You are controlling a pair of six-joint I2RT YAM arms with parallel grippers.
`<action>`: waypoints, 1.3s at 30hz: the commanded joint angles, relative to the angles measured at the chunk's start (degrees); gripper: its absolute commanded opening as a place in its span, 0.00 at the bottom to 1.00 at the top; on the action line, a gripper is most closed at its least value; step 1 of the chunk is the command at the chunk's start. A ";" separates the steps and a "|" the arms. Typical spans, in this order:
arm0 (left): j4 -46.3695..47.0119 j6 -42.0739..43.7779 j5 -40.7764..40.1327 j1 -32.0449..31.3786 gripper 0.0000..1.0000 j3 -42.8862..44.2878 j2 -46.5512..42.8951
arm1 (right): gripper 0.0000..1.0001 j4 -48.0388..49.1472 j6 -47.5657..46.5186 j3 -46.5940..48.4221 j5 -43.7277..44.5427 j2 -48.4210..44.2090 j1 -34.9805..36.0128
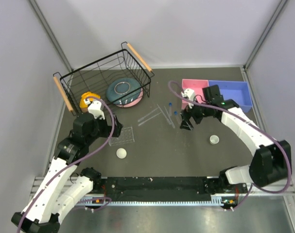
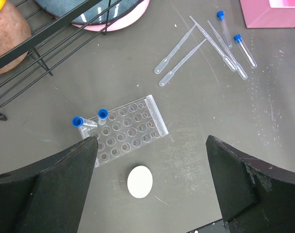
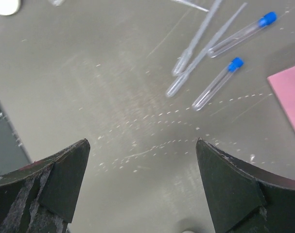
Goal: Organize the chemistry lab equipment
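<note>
The clear tube rack point(image 2: 125, 131) lies flat on the table, with two blue-capped tubes point(image 2: 102, 114) standing at its left end. A white round cup point(image 2: 139, 181) sits just below the rack, between my left gripper's point(image 2: 152, 138) fingers, which are open and empty above it. In the top view this gripper point(image 1: 115, 129) hovers beside the rack point(image 1: 123, 135). Several thin clear rods point(image 1: 154, 115) lie mid-table. Two loose tubes point(image 3: 217, 83) lie ahead of my right gripper point(image 3: 142, 141), open and empty over bare table. A second white cup point(image 1: 215, 140) sits to the right.
A black wire basket point(image 1: 103, 73) at the back left holds an orange bowl point(image 1: 88, 101) and a teal-pink bowl point(image 1: 124, 91). A pink bin point(image 1: 196, 82) and a blue bin point(image 1: 230, 83) stand at the back right, near the right arm.
</note>
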 commanded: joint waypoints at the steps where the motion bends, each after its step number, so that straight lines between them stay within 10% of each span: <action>1: 3.88 1.59 2.58 0.27 0.99 -1.02 -1.23 | 0.91 7.53 7.25 4.99 15.87 7.42 5.06; 20: 5.47 1.59 5.48 0.27 0.99 -4.71 -1.06 | 0.55 8.60 13.41 16.34 25.13 31.78 7.09; 39: 5.91 1.33 6.45 0.44 0.99 -4.80 -1.58 | 0.08 6.84 16.13 16.52 25.84 30.74 7.27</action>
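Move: The loose blue-capped tube lies about 11 cm ahead of the right hand, 1 cm to its left and 13 cm below. The second capped tube is some 4 cm farther out and 3 cm left of it, the nearest pipette about 4 cm left of it and 1 cm farther out, and the pink bin's middle 11 cm beyond it and 7 cm right. From the left hand, that loose tube is roughly 13 cm ahead, 23 cm right and 19 cm below. The right hand reaches 10 cm forward and 12 cm down, turning clockwise, and pinches the blue-capped tube's body. ##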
